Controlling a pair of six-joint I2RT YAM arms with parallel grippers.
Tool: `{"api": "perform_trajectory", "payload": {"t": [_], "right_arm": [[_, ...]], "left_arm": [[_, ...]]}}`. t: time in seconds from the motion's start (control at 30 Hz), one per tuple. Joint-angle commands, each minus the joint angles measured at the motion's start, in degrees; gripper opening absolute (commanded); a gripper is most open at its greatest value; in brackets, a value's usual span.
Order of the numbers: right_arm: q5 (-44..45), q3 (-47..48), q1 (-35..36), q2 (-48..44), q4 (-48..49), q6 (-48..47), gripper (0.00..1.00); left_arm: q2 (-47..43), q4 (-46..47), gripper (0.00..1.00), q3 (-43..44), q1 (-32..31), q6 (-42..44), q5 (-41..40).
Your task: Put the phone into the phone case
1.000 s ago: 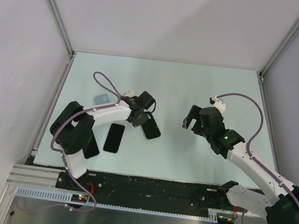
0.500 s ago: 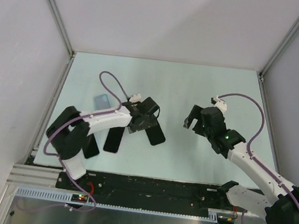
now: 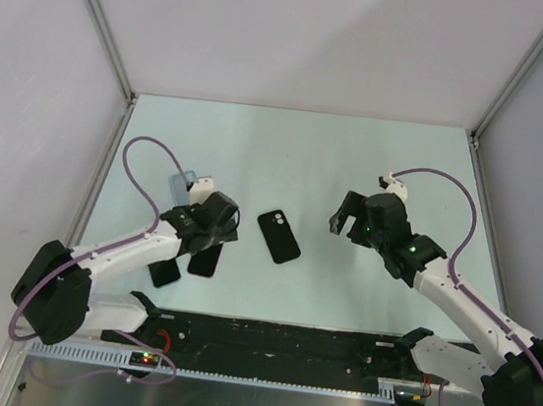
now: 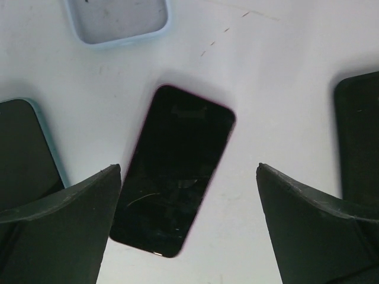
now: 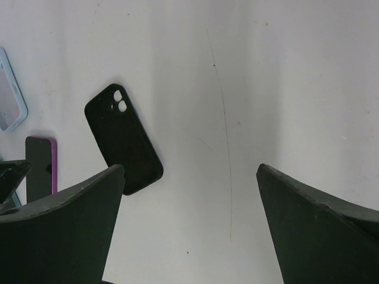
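The phone, a dark slab with a pink rim, lies screen up on the table, partly under my left gripper in the top view. That left gripper hovers open above it, with a finger on either side and nothing held. The phone case, pale blue and empty, lies just beyond the phone at the left. My right gripper hangs open over bare table, well right of both. Its wrist view shows the phone and the phone case at the far left.
A black slab with two camera holes lies at the table's middle between the arms. A dark slab with a pale-blue rim lies left of the phone, near the left arm. The pale green table has walls around it.
My left gripper opened and let go of the black slab, which now lies at mid-table. The left arm drew back left, over the pink-rimmed phone. The right arm barely moved.
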Motion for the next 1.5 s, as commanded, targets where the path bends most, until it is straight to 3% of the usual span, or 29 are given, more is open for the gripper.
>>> {"api": "perform_trajectory", "payload": {"t": [0.0, 0.77, 1.1, 1.47], "right_arm": [[-1.99, -0.15, 0.27, -0.03, 2.1, -1.58, 1.0], [-2.27, -0.14, 1.91, 0.67, 2.64, -1.43, 1.0], [-6.15, -2.98, 5.73, 2.09, 8.21, -1.04, 1.0], [-12.82, -5.15, 16.86, 10.91, 23.39, 1.01, 0.99]], "left_arm": [[-1.71, 6.53, 1.0, -2.77, 2.44, 6.48, 1.74], [7.11, 12.04, 0.98, -8.25, 7.39, 8.17, 11.78], [7.88, 12.4, 0.7, -9.97, 6.79, -3.89, 16.65], [5.59, 12.44, 0.57, -9.62, 5.37, -17.53, 21.42]]}}
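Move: The pink-rimmed phone lies almost beneath the left hand, about 6 cm down, 2 cm to its left and 1 cm back. From that hand the black case is some 16 cm right and 6 cm ahead, the blue case 12 cm left and 16 cm ahead, the blue-rimmed phone 14 cm left and 5 cm back. The right hand has the black case about 18 cm to its left, 5 cm ahead and 14 cm below, and the pink-rimmed phone 36 cm left, 2 cm back. The pink-rimmed phone gets pushed rightward along the table: the left hand first sinks about 5.5 cm onto it, drifting slightly left, then sweeps nearly 4 cm right, rolling its left side down and half closing, its left finger against the phone's left edge. Late on, the open right hand swings left towards the black case, also back and down, turning counter-clockwise. ##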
